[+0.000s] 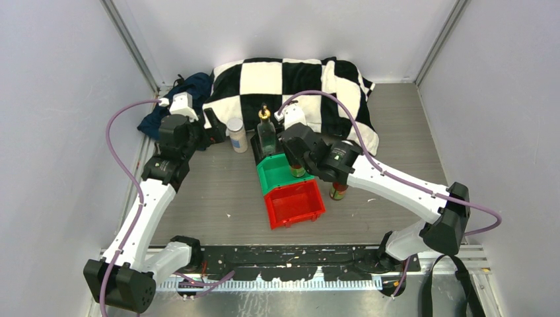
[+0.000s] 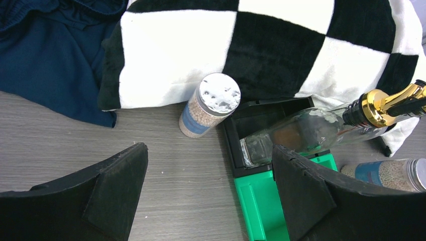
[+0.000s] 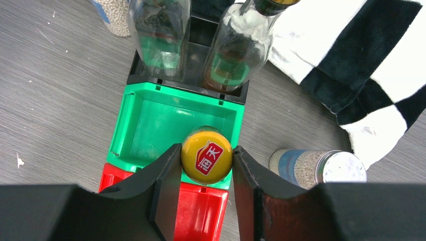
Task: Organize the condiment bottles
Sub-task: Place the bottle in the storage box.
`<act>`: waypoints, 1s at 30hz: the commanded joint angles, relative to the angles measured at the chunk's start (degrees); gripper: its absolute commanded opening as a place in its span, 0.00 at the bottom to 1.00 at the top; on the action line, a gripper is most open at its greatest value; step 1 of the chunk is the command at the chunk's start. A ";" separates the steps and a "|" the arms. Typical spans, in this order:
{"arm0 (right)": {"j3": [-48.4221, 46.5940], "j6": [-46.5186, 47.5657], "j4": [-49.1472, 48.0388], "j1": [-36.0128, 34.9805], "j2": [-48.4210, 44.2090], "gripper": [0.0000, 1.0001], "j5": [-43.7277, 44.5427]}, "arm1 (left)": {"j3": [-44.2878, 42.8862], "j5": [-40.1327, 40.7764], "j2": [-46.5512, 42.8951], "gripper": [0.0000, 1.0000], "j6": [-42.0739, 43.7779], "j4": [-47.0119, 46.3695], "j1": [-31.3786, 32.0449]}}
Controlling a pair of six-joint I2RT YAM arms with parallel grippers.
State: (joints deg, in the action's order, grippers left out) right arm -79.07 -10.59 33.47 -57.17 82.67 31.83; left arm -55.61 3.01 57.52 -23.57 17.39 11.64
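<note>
My right gripper (image 3: 206,165) is shut on the yellow cap of a small dark sauce bottle (image 3: 206,157), whose body hangs down in the green bin (image 3: 150,120). Whether the bottle rests on the bin floor I cannot tell. Two tall clear glass bottles (image 3: 158,30) (image 3: 236,50) stand in the black bin (image 3: 193,37) behind it. One silver-lidded shaker jar (image 2: 211,103) stands upright left of the black bin, just ahead of my open left gripper (image 2: 208,186). A second shaker jar (image 3: 316,168) stands on the table to the right. Another sauce bottle (image 1: 339,191) stands right of the red bin (image 1: 295,203).
The black, green and red bins sit in a row running from far to near. A black-and-white checkered blanket (image 1: 297,79) lies heaped at the back, touching the black bin. A dark blue cloth (image 1: 188,89) is bunched at the back left.
</note>
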 commanded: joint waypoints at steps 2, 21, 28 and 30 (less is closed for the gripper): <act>-0.68 1.27 -8.82 0.20 -0.82 0.01 1.19 | 0.07 0.84 -0.12 0.94 0.37 -2.84 0.24; 5.24 -0.73 -13.47 4.33 -1.52 0.01 -1.94 | 0.21 1.04 -0.04 0.94 0.63 -2.81 0.66; 7.26 -1.42 -14.85 5.29 -1.94 0.01 -2.91 | 0.25 1.06 0.06 0.94 0.63 -2.88 0.75; 7.66 -1.68 -15.08 5.31 -2.14 0.01 -2.92 | 0.16 1.04 0.14 0.94 0.72 -2.89 0.75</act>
State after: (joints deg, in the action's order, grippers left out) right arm -70.74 -11.51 25.74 -52.25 83.50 27.73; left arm -55.44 3.44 57.54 -23.55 17.39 12.03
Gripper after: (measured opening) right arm 0.446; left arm 0.939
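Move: The right hand already holds the yellow-capped bottle by its cap, above the storage box. The green compartment's middle lies about 3 cm ahead, 3 cm left and some 22 cm below it. The right oil bottle stands about 10 cm straight ahead, the left one level with that and 8 cm left; the red compartment is 8 cm back, the white-lidded jar 13 cm right and 3 cm ahead. From the left hand, the green compartment is some 20 cm right, 3 cm back. The right hand keeps its grip on the yellow cap and lowers the bottle nearly 5 cm into the right-hand side of the green compartment, faster in the second half, easing about 2 cm forward towards the oil bottles as it sinks. It first slips a hair to the left, then comes back to end about 1 cm right of where it began, the wrist almost unturned and the fingers never opening. ##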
